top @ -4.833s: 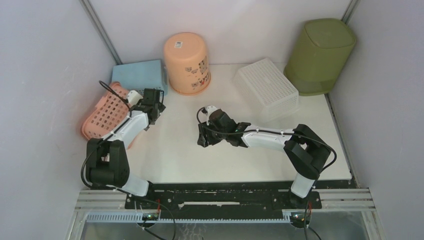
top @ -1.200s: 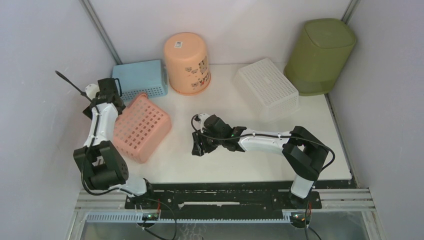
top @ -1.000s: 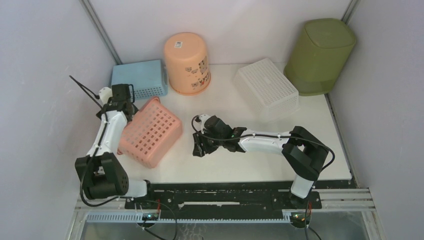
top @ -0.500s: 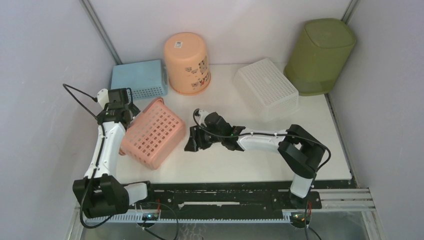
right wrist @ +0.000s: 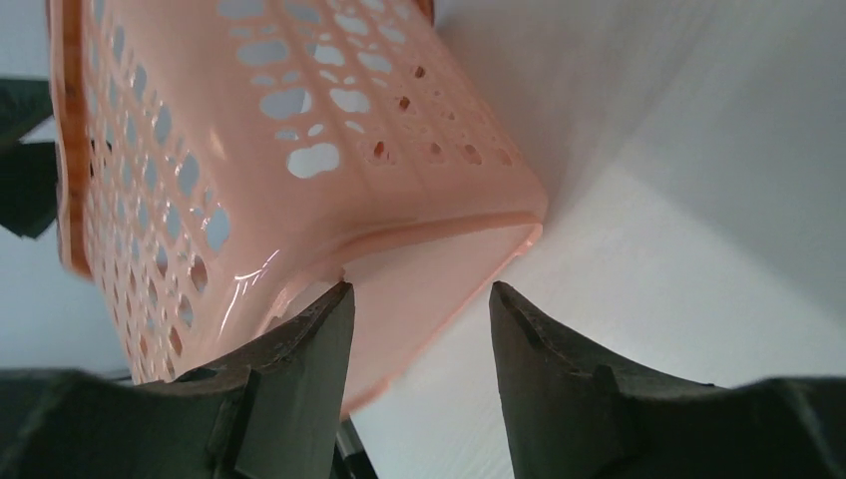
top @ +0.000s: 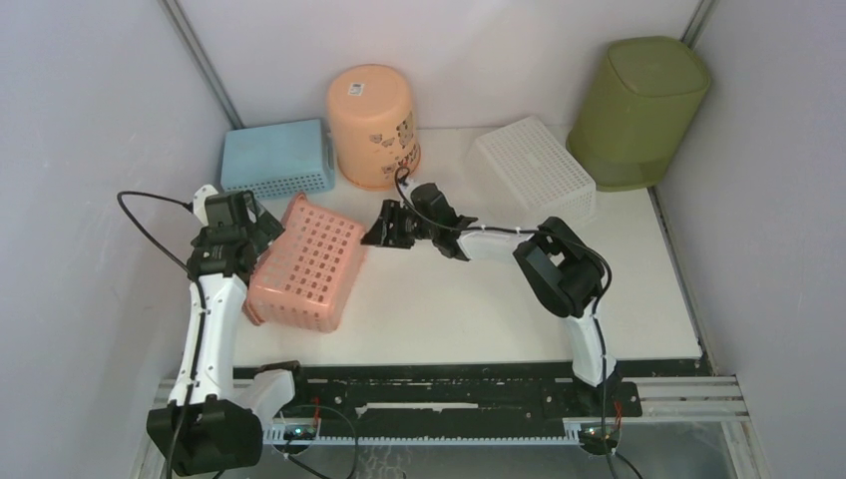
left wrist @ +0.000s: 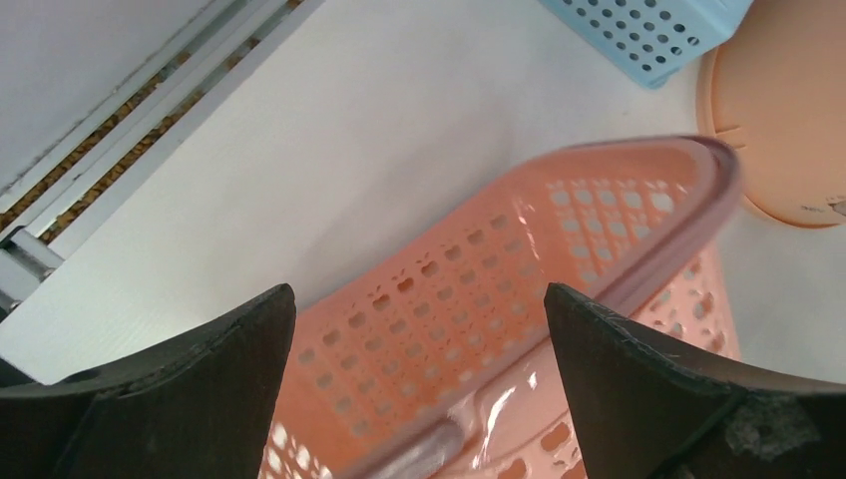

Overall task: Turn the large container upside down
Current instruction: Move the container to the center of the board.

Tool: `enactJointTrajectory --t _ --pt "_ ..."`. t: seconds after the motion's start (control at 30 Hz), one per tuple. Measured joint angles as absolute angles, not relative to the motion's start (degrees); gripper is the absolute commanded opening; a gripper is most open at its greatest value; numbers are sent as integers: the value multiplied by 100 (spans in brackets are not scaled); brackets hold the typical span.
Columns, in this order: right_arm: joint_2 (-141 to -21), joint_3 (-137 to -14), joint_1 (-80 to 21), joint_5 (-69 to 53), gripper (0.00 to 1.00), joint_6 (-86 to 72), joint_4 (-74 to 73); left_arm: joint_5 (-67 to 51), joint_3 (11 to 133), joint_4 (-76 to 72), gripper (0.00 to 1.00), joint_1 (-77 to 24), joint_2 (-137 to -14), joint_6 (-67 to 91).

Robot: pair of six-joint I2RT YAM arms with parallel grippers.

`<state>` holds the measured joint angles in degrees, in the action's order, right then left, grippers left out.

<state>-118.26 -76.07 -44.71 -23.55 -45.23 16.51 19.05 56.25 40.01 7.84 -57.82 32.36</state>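
An olive-green bin stands in the far right corner with its closed end up and its wider rim on the table; neither arm is near it. The large container, a pink perforated basket (top: 304, 264), lies tilted at the left of the table. My left gripper (top: 257, 232) is at its left rim, jaws wide apart over the basket wall (left wrist: 519, 259), gripping nothing. My right gripper (top: 377, 230) is at the basket's far right corner (right wrist: 299, 150), its jaws apart, with the corner just past the fingertips (right wrist: 334, 299).
A peach bucket (top: 372, 125) stands inverted at the back. A blue basket (top: 276, 158) lies to its left and a white mesh basket (top: 534, 175) to its right. Grey walls close in the left, back and right sides.
The pink basket has swung from the left wall down onto the table. My left gripper followed its rim. My right gripper moved away from me and left to the basket's far corner.
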Motion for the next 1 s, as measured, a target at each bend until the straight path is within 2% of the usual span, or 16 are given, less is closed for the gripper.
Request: enactJointTrajectory --t 0.27,0.37,0.73,1.0 --pt "-12768 -9223 -4058 -2458 61 -4528 1155 1063 5242 3529 100 904 -5734 3131" --pt "-12857 -9432 -3940 -2491 61 -4530 1135 642 5183 3645 100 873 -5719 3105" --pt "-12438 -8409 -3854 -2805 62 -4558 1352 189 5199 3955 100 838 -4528 3367" --pt "-11839 -7756 -3861 -2773 61 -4534 1337 -727 5011 3809 100 714 -3957 3953"
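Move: The coral container lies on its side between the open grippers, its middle about 10 cm right of the left hand, 4 cm back and 10 cm lower; from the right hand it is roughly 12 cm left, 5 cm back and near the same height. The blue basket sits some 15 cm ahead of the left hand, 3 cm right and well below it; the orange bin stands about 20 cm straight ahead of the right hand, its middle a little higher. The right hand, its part-open fingers at the container's bottom end, goes forward about 8 cm, seeming to swing that end round, then draws back some 5 cm while easing right. The wide-open left hand comes right about 9 cm along with the container's rim, seeming to push it at first, dipping slightly before it rises and draws back a little, its wrist turning clockwise and its fingers tipping up without closing. ##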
